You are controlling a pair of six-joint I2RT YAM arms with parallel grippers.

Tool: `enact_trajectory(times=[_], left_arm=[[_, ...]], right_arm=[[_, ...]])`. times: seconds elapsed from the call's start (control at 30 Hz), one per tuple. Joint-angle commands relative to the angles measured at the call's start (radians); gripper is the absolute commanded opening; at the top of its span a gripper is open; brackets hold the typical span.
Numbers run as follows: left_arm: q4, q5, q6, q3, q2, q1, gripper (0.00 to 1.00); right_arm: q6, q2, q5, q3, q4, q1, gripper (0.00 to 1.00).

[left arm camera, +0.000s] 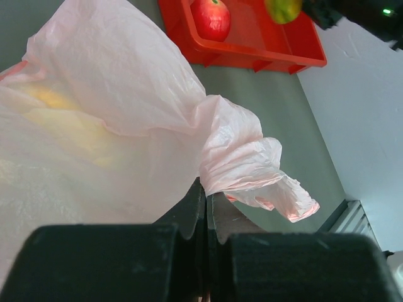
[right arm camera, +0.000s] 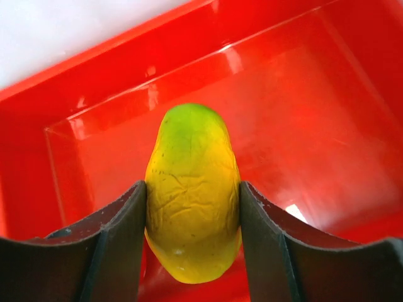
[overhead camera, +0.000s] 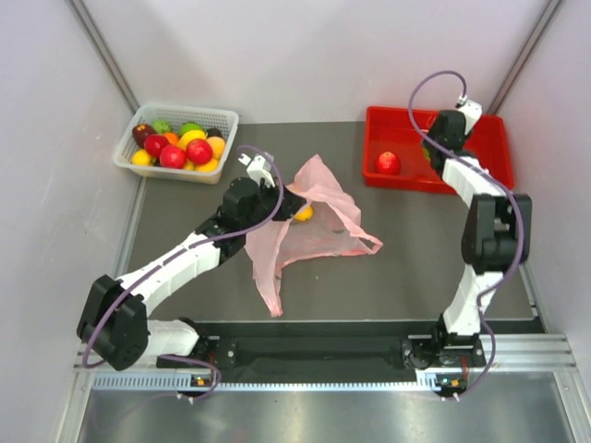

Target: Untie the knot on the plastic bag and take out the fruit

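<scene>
The pink plastic bag [overhead camera: 323,229] lies crumpled mid-table, and a yellow fruit [overhead camera: 305,213] shows at its opening. My left gripper [overhead camera: 294,205] is shut on a bunched fold of the bag [left arm camera: 126,113], with the film pinched at its fingertips [left arm camera: 206,192]. Yellow fruit [left arm camera: 56,104] shows dimly through the film. I see no knot. My right gripper [right arm camera: 192,185] is shut on a yellow-green mango [right arm camera: 192,182], held well above the floor of the red tray [right arm camera: 315,113]. A red apple [overhead camera: 388,162] lies in that tray [overhead camera: 494,148].
A white basket [overhead camera: 125,152] piled with several red, yellow and green fruits stands at the back left. Grey walls close in on both sides. One long strip of the bag trails toward the near edge [overhead camera: 272,300].
</scene>
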Motion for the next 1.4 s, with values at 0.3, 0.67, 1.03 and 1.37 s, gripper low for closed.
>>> enact_trajectory(times=[0.3,0.67,1.03,1.37], left_arm=[[0.033,0.008,0.014,-0.003,-0.030,0.001,0.00],[0.040,0.014,0.007,-0.009,-0.028,0.001,0.00],[0.038,0.017,0.004,-0.016,-0.037,0.003,0.00],[0.041,0.025,0.004,-0.008,-0.042,0.001,0.00]], right_arm=[[-0.079,0.299,-0.276,0.307,-0.225,-0.008,0.00],[-0.076,0.270,-0.720,0.304,-0.230,-0.008,0.24],[-0.047,-0.036,-0.598,0.062,-0.146,-0.008,1.00],[-0.094,-0.710,-0.609,-0.379,-0.136,0.103,1.00]])
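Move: Over the red box with the mango already in its grip, the right hand has the box's middle about 8 cm ahead, 2 cm to its right and 10 cm below. The red apple in the box lies 4 cm ahead, 14 cm to the left and 9 cm down; the yellow fruit in the bag lies some 15 cm back and 43 cm left, 9 cm lower. From the left hand, the box's middle is roughly 26 cm ahead, 46 cm right and 14 cm lower. Sinking about 10 cm into the red box while edging forward, the right hand then carries the mango some 10 cm left towards the apple, turning counter-clockwise about 30 degrees and tipping down. Its fingers open wide and let go beside the apple, then the empty hand backs off towards the robot and climbs clear. The left hand stays put, still pinching the bag. ##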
